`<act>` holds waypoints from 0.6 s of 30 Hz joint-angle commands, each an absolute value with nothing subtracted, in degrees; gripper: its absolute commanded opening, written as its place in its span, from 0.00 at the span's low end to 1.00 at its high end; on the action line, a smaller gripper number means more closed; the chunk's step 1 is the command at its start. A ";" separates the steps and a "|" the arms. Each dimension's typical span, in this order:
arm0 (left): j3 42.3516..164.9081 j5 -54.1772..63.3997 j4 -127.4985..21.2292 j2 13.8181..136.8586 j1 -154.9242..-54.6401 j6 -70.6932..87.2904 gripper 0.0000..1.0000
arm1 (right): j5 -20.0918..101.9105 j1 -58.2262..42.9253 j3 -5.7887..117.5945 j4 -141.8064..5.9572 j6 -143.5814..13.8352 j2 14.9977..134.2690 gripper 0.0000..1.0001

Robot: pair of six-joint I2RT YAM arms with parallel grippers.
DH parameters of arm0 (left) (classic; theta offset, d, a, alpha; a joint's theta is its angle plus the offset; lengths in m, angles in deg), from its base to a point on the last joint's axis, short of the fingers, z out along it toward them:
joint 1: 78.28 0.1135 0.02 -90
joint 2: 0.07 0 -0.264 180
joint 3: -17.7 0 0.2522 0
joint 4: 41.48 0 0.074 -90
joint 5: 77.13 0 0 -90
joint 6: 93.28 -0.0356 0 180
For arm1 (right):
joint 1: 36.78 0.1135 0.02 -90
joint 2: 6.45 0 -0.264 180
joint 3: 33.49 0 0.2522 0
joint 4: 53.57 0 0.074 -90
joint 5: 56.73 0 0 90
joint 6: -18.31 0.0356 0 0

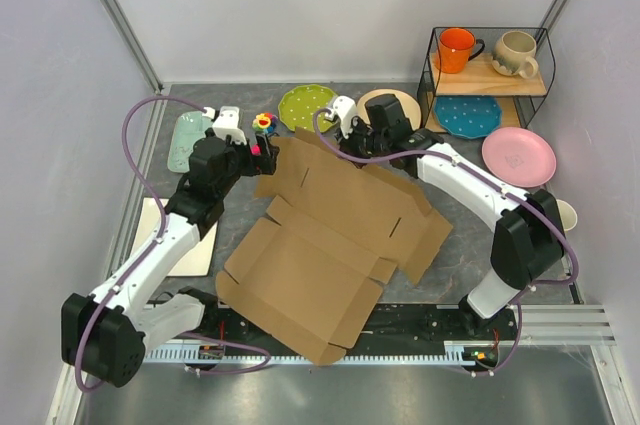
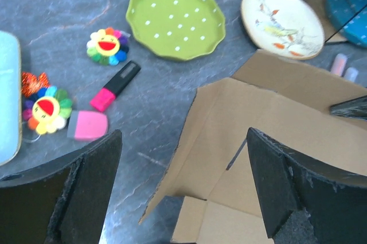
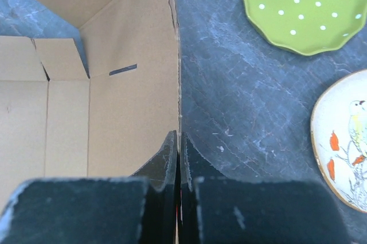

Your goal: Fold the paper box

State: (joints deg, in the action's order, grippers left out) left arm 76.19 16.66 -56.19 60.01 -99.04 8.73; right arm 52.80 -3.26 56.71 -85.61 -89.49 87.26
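The paper box (image 1: pixel 330 235) is a brown cardboard die-cut that has its base on the table and its large far panel raised, its flaps spread out. My right gripper (image 1: pixel 345 140) is at the far edge, and in the right wrist view the gripper (image 3: pixel 179 138) is shut on the edge of the cardboard panel (image 3: pixel 126 100). My left gripper (image 1: pixel 262 150) hovers at the far left corner. In the left wrist view its jaws (image 2: pixel 183 140) stand wide open above a raised corner flap (image 2: pixel 229 123), with nothing between them.
Behind the box lie a green dotted plate (image 1: pixel 307 103) and a beige bird plate (image 1: pixel 388 105). Flower toys (image 2: pixel 107 46), a pink marker (image 2: pixel 114 86) and a pink eraser (image 2: pixel 89 125) sit far left. A wire rack (image 1: pixel 490 75) with mugs, a pink plate (image 1: pixel 518 156), a pale blue tray (image 1: pixel 190 135) and a white tray (image 1: pixel 190 245) surround them.
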 commanded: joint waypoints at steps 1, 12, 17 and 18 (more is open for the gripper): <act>73.66 11.92 -43.04 59.96 -98.67 11.30 0.96 | 46.31 -2.59 58.23 -85.26 -91.46 86.54 0.00; 77.94 2.06 -35.45 67.87 -98.59 17.90 0.94 | 56.36 -5.48 54.61 -81.13 -83.92 87.15 0.00; 79.80 3.90 -37.31 68.75 -98.50 16.41 0.94 | 70.27 -10.93 54.98 -78.76 -76.35 89.80 0.00; 79.45 4.08 -36.70 68.66 -98.41 15.88 0.94 | 69.66 -10.94 54.71 -78.67 -76.69 89.53 0.00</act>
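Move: The raised far-left corner of the paper box, which the open left hand is going for, lies about 8 cm to its right, 5 cm ahead and some 7 cm lower. The green plate is on the table roughly 16 cm ahead of that hand and 9 cm right, a flower toy some 12 cm straight ahead. From the right hand, the corner is about 11 cm left, 5 cm ahead and slightly lower; the bird plate is 15 cm ahead, 10 cm right. Rightward, with some forward reach and a small rise, the left hand travels about 6 cm towards the box's far-left corner and the right hand, fingers wide open, rolling its left side down and turning clockwise. The right hand keeps its pinch on the box's far edge, easing down and right about 2 cm each while its wrist turns some 10 degrees. ##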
